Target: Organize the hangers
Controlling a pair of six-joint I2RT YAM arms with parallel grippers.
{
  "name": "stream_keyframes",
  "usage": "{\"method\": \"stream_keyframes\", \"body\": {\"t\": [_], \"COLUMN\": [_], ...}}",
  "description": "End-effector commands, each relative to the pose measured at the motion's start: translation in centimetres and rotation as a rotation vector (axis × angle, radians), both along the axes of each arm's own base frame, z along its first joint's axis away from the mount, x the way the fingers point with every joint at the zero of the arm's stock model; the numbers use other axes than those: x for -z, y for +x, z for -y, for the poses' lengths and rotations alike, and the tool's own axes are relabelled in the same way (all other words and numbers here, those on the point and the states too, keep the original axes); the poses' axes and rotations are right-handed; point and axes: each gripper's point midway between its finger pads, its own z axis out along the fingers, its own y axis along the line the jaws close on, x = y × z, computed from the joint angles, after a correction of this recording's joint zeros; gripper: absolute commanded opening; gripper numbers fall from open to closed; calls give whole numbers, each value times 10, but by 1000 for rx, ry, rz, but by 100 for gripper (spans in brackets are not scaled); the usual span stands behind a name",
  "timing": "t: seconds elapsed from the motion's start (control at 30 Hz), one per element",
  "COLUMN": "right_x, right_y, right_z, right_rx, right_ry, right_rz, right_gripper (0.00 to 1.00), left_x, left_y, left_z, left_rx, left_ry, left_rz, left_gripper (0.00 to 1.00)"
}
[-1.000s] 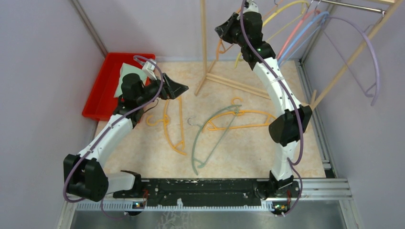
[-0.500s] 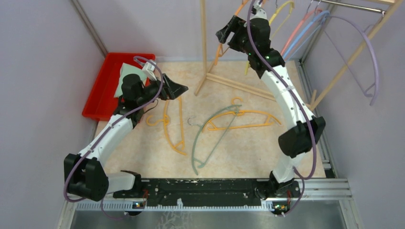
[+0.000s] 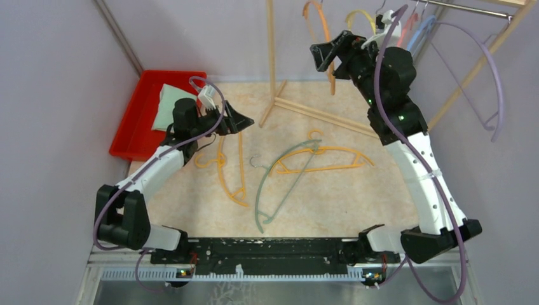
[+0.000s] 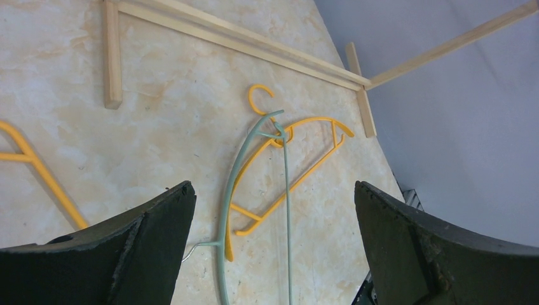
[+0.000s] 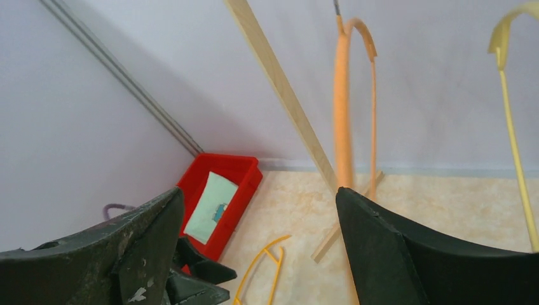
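Note:
Three hangers lie on the table: an orange one [image 3: 224,166], a green one [image 3: 278,181] and a yellow one [image 3: 325,159] crossing under the green one's arm. Above them my left gripper [image 3: 249,120] hovers open and empty; its wrist view shows the green hanger [image 4: 236,184] and the yellow hanger [image 4: 304,166] below the jaws. Up by the rack my right gripper [image 3: 321,57] is open and empty. Just beyond it an orange hanger [image 5: 343,108] hangs free, with a yellow hanger [image 5: 512,121] to its right. Pink, blue [image 3: 421,30] and lavender [image 3: 486,67] hangers hang further right.
A red bin [image 3: 136,124] holding a pale green card sits at the table's back left. The wooden rack's upright pole [image 3: 271,44] and its floor bars [image 3: 318,114] stand at the back centre, with a slanted pole [image 3: 467,79] on the right. Purple walls close in all round.
My right gripper has opened and let go of the orange hanger, which now hangs from the rail. That arm has swung right and toward the front. My left arm has moved slightly lower.

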Motion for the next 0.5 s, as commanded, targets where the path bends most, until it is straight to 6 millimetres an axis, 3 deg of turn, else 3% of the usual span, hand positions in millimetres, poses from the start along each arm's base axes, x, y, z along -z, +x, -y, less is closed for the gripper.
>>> {"method": "stream_keyframes", "body": {"t": [0.0,0.17,0.3,0.37,0.47], "right_x": [-32,-26,-1,26,92], "right_y": [-31,-53,-70,-70,-68], "right_z": [-7,-32,-65,-78,-89], "right_rx": [-87,-249,-459,-537,-617], "right_ry": [-59,-122,-193,-228,-290], "right_rz": [174,218,177,80,-130], "right_gripper": [88,82,73,66,57], "left_x": [3,18,31,37,46], "left_y": [8,13,13,12,10], "left_z": [1,2,1,0,-3], "left_rx": [10,7,3,-1,-13], "left_ry": [2,17,35,42,57], "left_rz": [25,-12,-40,-56,-83], "left_gripper": [100,100,100,99,99]}}
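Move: The green hanger on the table lies some 49 cm below my right hand, about 12 cm back and 7 cm to its left. The right orange hanger, partly under it, is about 3 cm back and 4 cm right of my right hand, also on the table. The light orange hanger on the rail hangs roughly 15 cm ahead and 3 cm left. From my left hand the green hanger is about 12 cm back, 12 cm right and 22 cm down; the left orange hanger is 5 cm back, 5 cm left, equally low. Already clear of the rail, I swing my empty right hand back and to the left, some 9 cm in all, sinking only near the end and turning about 25 degrees counter-clockwise towards the hook side of the green hanger while its fingers close partway. Meanwhile I lower my left hand about 3.5 cm towards the table, slowing, its fingers staying wide open. ##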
